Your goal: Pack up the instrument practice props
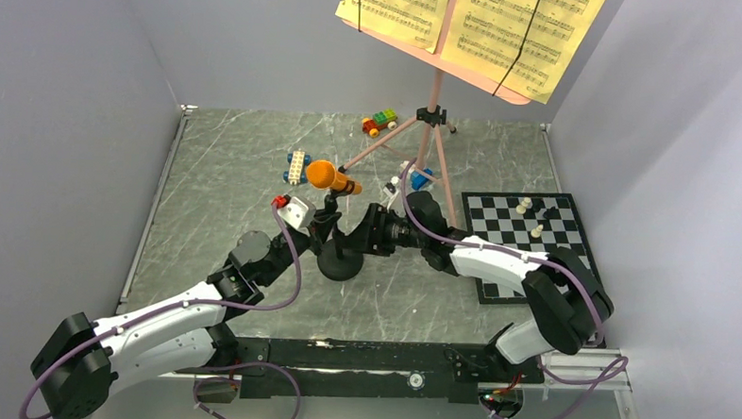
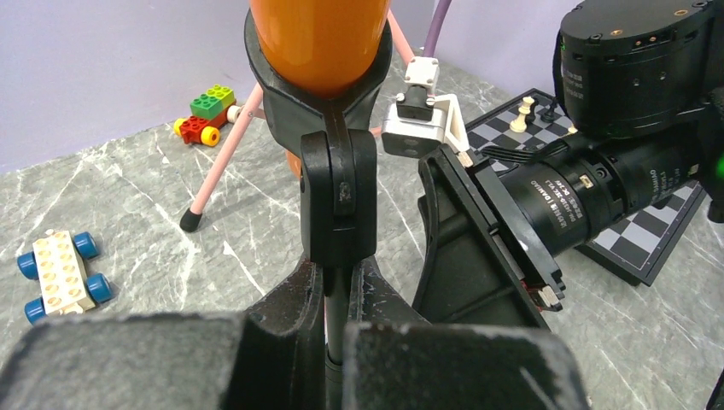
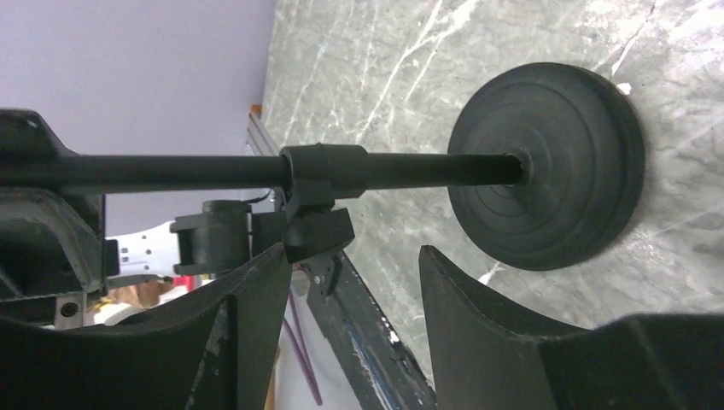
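The orange toy microphone (image 1: 329,176) sits in the clip of the small black mic stand (image 1: 340,264), which stands upright mid-table. My left gripper (image 1: 321,230) is shut on the stand's thin pole (image 2: 341,299) just under the clip (image 2: 337,188), with the microphone (image 2: 318,43) above it. My right gripper (image 1: 360,235) is open at the stand's right side. Its jaws (image 3: 350,290) hold nothing, and the pole (image 3: 213,171) and round base (image 3: 546,166) lie just beyond the tips. The pink music stand (image 1: 435,108) holds the yellow sheet-music pages (image 1: 470,25) at the back.
The chessboard (image 1: 526,240) with a few pieces lies at the right, under my right arm. Block cars stand behind the mic stand: a white-and-blue one (image 1: 297,167), a red-green one (image 1: 380,122) and a blue one (image 1: 420,179). The music stand's legs spread nearby.
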Action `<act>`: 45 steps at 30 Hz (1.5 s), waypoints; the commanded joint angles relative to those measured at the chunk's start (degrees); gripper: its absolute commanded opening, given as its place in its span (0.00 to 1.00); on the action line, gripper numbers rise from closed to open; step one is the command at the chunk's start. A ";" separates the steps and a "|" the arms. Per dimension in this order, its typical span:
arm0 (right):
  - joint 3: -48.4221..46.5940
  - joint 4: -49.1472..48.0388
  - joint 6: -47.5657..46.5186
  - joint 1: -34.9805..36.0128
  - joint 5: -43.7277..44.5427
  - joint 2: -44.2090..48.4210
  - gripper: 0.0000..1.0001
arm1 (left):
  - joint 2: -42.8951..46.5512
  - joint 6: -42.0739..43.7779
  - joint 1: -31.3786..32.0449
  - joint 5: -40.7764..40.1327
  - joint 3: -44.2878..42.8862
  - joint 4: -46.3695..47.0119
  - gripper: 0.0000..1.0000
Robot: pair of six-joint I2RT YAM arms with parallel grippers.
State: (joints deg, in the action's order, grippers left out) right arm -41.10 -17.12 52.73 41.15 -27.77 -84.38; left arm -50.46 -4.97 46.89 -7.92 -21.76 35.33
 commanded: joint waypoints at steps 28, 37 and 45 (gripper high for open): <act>-4.55 1.80 -18.33 1.48 9.00 1.26 0.00 | -0.39 0.45 0.98 -3.26 -0.91 -3.52 0.00; -0.88 -0.55 -46.73 16.20 42.29 4.21 0.00 | -4.75 -1.76 1.49 -2.95 -2.37 -6.05 0.00; 7.83 -20.98 -71.71 26.49 59.69 3.16 0.00 | -7.25 -3.21 1.63 -3.16 -1.21 -4.55 0.00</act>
State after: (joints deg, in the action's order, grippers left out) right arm -36.36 -30.70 -1.28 64.34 18.59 -79.83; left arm -55.29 -6.46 48.51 -11.27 -24.08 35.88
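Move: Just off the right hand's open fingertips is the small clamp knob on the mic stand's pole, some 2 cm to the left, 1 cm ahead and 1 cm above. The stand's round base lies about 12 cm below this hand and 3 cm left, level fore and aft; the orange microphone is roughly 18 cm above, 3 cm left and 2 cm ahead. The left hand already grips the pole under the clip, with the knob about 10 cm straight below it. Easing left, up and slightly forward by about 2 cm, the right hand brings its half-open fingers around the clamp knob and shuts them to pinch it. Keeping hold, it then rolls about its pointing direction by some 65 degrees, counter-clockwise as seen from behind the hand, staying almost in place. The left hand keeps its grip on the upper pole and, late on, drifts about 1 cm forward and right. ##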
